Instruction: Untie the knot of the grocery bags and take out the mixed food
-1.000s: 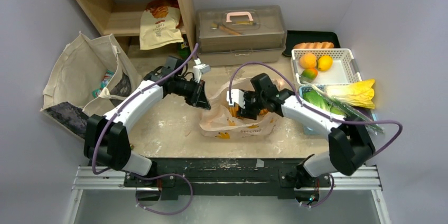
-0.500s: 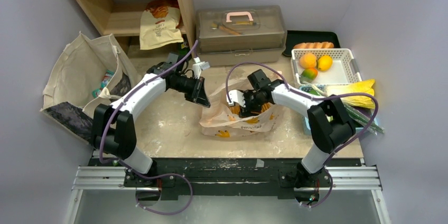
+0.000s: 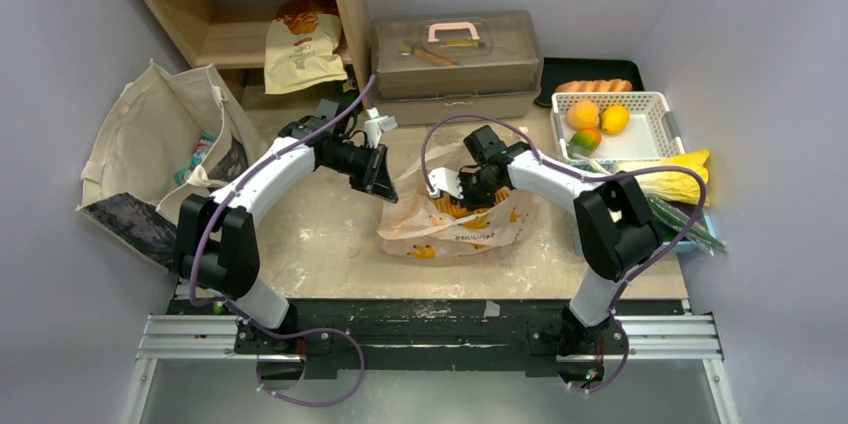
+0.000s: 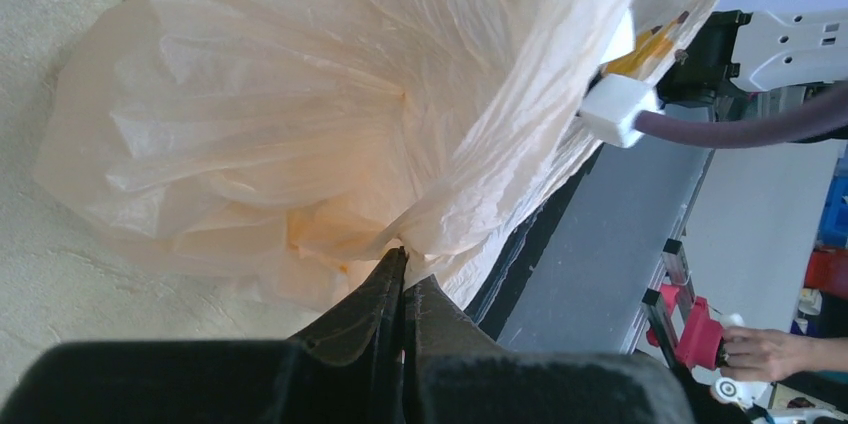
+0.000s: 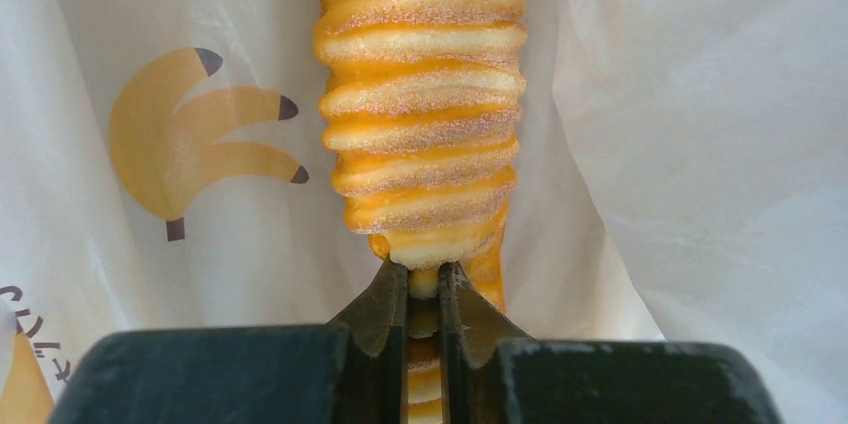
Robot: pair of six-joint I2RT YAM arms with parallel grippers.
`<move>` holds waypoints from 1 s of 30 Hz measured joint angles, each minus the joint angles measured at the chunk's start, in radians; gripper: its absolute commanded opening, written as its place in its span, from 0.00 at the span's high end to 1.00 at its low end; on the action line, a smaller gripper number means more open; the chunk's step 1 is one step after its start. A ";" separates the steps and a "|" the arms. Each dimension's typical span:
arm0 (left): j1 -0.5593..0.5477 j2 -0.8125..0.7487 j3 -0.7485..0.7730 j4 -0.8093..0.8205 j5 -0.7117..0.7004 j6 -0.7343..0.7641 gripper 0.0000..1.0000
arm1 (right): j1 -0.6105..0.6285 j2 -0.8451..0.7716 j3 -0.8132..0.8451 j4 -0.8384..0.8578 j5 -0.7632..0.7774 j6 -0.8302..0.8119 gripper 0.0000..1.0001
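Note:
The pale-orange grocery bag (image 3: 455, 229) lies mid-table with its mouth lifted. My left gripper (image 3: 384, 191) is shut on a pinch of the bag's plastic (image 4: 300, 124) at its upper left edge, jaws pressed together (image 4: 404, 272). My right gripper (image 3: 448, 200) reaches inside the bag and is shut (image 5: 424, 284) on the thin lower stem of a long orange-yellow spiral food piece (image 5: 420, 114), with banana-printed bag wall (image 5: 700, 144) all around. More mixed food lies at the right: round fruits (image 3: 598, 120), a yellow-green cabbage (image 3: 672, 176), green leaves (image 3: 602, 188). The knot is out of view.
A white basket (image 3: 655, 102) and a black tray (image 3: 592, 69) sit at the back right. A clear lidded box (image 3: 455, 59) stands behind the bag. At the left are a canvas tote (image 3: 160, 144) and a wooden shelf (image 3: 250, 4).
My right gripper has pushed a little further left into the bag and closed from open onto the spiral food's stem. The left gripper moved slightly, still holding the bag.

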 measured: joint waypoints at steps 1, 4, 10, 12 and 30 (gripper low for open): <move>0.000 0.000 0.000 0.000 -0.001 -0.003 1.00 | 0.003 -0.001 0.015 -0.017 0.004 0.004 1.00; 0.000 0.000 0.000 0.008 -0.010 -0.023 1.00 | 0.018 -0.032 0.083 -0.084 0.010 0.028 1.00; -0.004 0.000 -0.014 0.053 -0.038 -0.075 1.00 | 0.057 -0.206 0.166 -0.153 -0.011 0.054 1.00; -0.009 -0.001 -0.016 0.061 -0.053 -0.089 1.00 | 0.069 -0.241 0.189 -0.171 -0.023 0.063 1.00; -0.026 -0.039 -0.027 0.051 -0.323 -0.237 1.00 | 0.250 -0.230 0.463 -0.455 0.180 0.101 1.00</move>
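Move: My right fingers already pinch the bread twist low in the bag. The bag mouth's middle is about 9 cm above that hand, 2 cm ahead and 3 cm left. The toolbox is about 27 cm ahead and 3 cm left; the loaf tray about 24 cm ahead and 26 cm right. From my left hand, already pinching the bag's left edge, the bread twist lies some 16 cm right, level fore-and-aft, 12 cm below. I pull the bread twist steeply up from the bag's bottom towards and through its mouth with my right hand, nearly 20 cm, easing about 5 cm left and 4 cm back, keeping my pinch. My left hand keeps hold of the bag's edge and draws it a couple of centimetres forward, left and down, swinging counter-clockwise and tipping its fingers further down by some 15 degrees. ##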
